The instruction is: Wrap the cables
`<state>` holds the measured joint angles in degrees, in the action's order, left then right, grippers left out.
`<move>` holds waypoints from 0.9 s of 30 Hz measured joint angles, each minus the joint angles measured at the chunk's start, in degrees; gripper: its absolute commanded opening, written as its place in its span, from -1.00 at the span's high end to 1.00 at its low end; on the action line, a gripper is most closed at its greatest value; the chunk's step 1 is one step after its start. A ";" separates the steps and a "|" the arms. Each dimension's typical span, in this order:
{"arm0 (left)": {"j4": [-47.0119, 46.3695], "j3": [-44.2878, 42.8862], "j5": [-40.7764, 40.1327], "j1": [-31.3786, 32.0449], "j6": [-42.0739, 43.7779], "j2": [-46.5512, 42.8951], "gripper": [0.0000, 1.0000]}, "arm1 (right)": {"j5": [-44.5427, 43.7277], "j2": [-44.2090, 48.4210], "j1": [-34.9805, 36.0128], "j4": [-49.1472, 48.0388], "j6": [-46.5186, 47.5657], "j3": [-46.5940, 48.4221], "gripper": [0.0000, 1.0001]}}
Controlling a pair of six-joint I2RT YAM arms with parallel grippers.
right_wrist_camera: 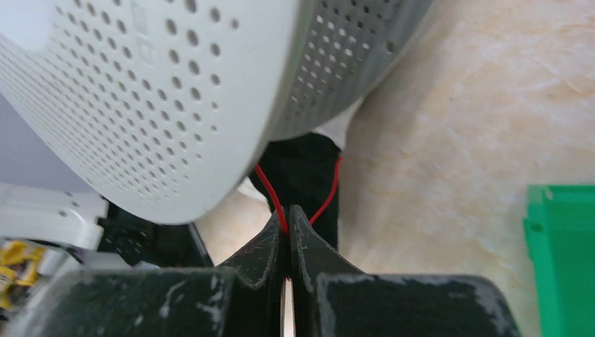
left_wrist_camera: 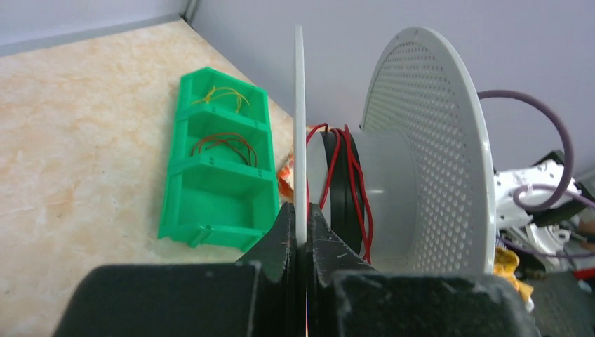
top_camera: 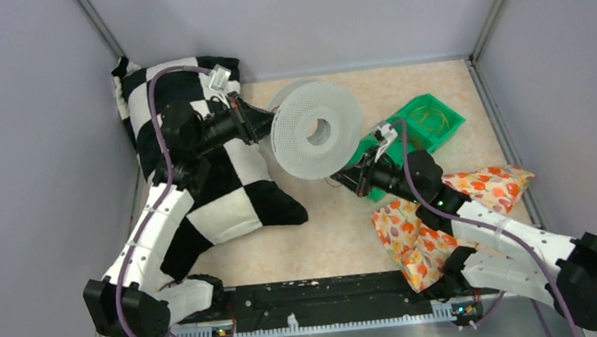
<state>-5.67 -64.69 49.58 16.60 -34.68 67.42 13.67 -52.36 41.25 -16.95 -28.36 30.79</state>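
Note:
My left gripper (top_camera: pixel 270 123) (left_wrist_camera: pixel 300 225) is shut on the thin flange of a white perforated spool (top_camera: pixel 316 130) (left_wrist_camera: pixel 435 140) and holds it up on edge. A thin red cable (left_wrist_camera: pixel 354 175) runs in a few turns round the spool's hub. My right gripper (top_camera: pixel 344 176) (right_wrist_camera: pixel 288 214) is just below the spool (right_wrist_camera: pixel 154 91), shut on the red cable (right_wrist_camera: pixel 270 189), which rises from the tips toward the hub. A green bin (top_camera: pixel 439 114) (left_wrist_camera: pixel 210 203) holds loose yellowish wire loops (left_wrist_camera: pixel 224 97) and reddish-brown loops (left_wrist_camera: pixel 224 144) in separate compartments.
A black-and-white checkered cloth (top_camera: pixel 196 170) lies under the left arm. An orange floral cloth (top_camera: pixel 418 239) lies under the right arm. Grey walls enclose the beige table on three sides. The green bin's corner (right_wrist_camera: pixel 561 246) shows right of the right gripper.

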 measured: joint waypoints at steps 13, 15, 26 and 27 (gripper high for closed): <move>-1.42 13.53 -36.02 2.54 -13.86 -6.60 1.00 | 0.92 -17.00 0.87 -24.81 -22.99 0.83 1.00; 2.56 12.87 -43.23 4.57 -13.88 -7.39 1.00 | 1.05 -19.43 1.38 -25.16 -24.44 2.16 1.00; 25.68 1.51 -69.94 13.09 -14.97 -4.13 1.00 | 5.79 -28.63 3.96 -26.58 -26.12 12.20 0.94; 27.21 0.98 -71.38 13.66 -14.97 -3.67 1.00 | 6.34 -28.72 4.15 -26.60 -25.88 12.74 0.94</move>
<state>21.54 -63.70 -21.80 30.26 -49.65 63.75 20.01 -81.08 45.41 -43.55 -54.24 43.53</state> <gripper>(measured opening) 0.028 0.021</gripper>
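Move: The left fingers still pinch the rim of one flange of the spool, whose middle lies about 7 cm to this hand's right, 2 cm back and 2 cm higher; the red cable in the right fingers is some 12 cm right, 7 cm back and 14 cm below. From the right hand the spool is about 5 cm ahead, 6 cm left and 15 cm up, the green tray 14 cm ahead, 18 cm right and 21 cm down. The left hand keeps its pinch on the flange rim and carries the spool forward about 5.5 cm, then mostly left and down by some 8.5 cm each, all the while swinging counter-clockwise about 60 degrees with the fingertips dipping, so fingers that pointed right come to point forward. Meanwhile the right hand, still pinching the red cable, sweeps about 10 cm left and 4 cm up with a little forward, along the spool's near side, rolling its left side up some 20 degrees and tipping down a little. ##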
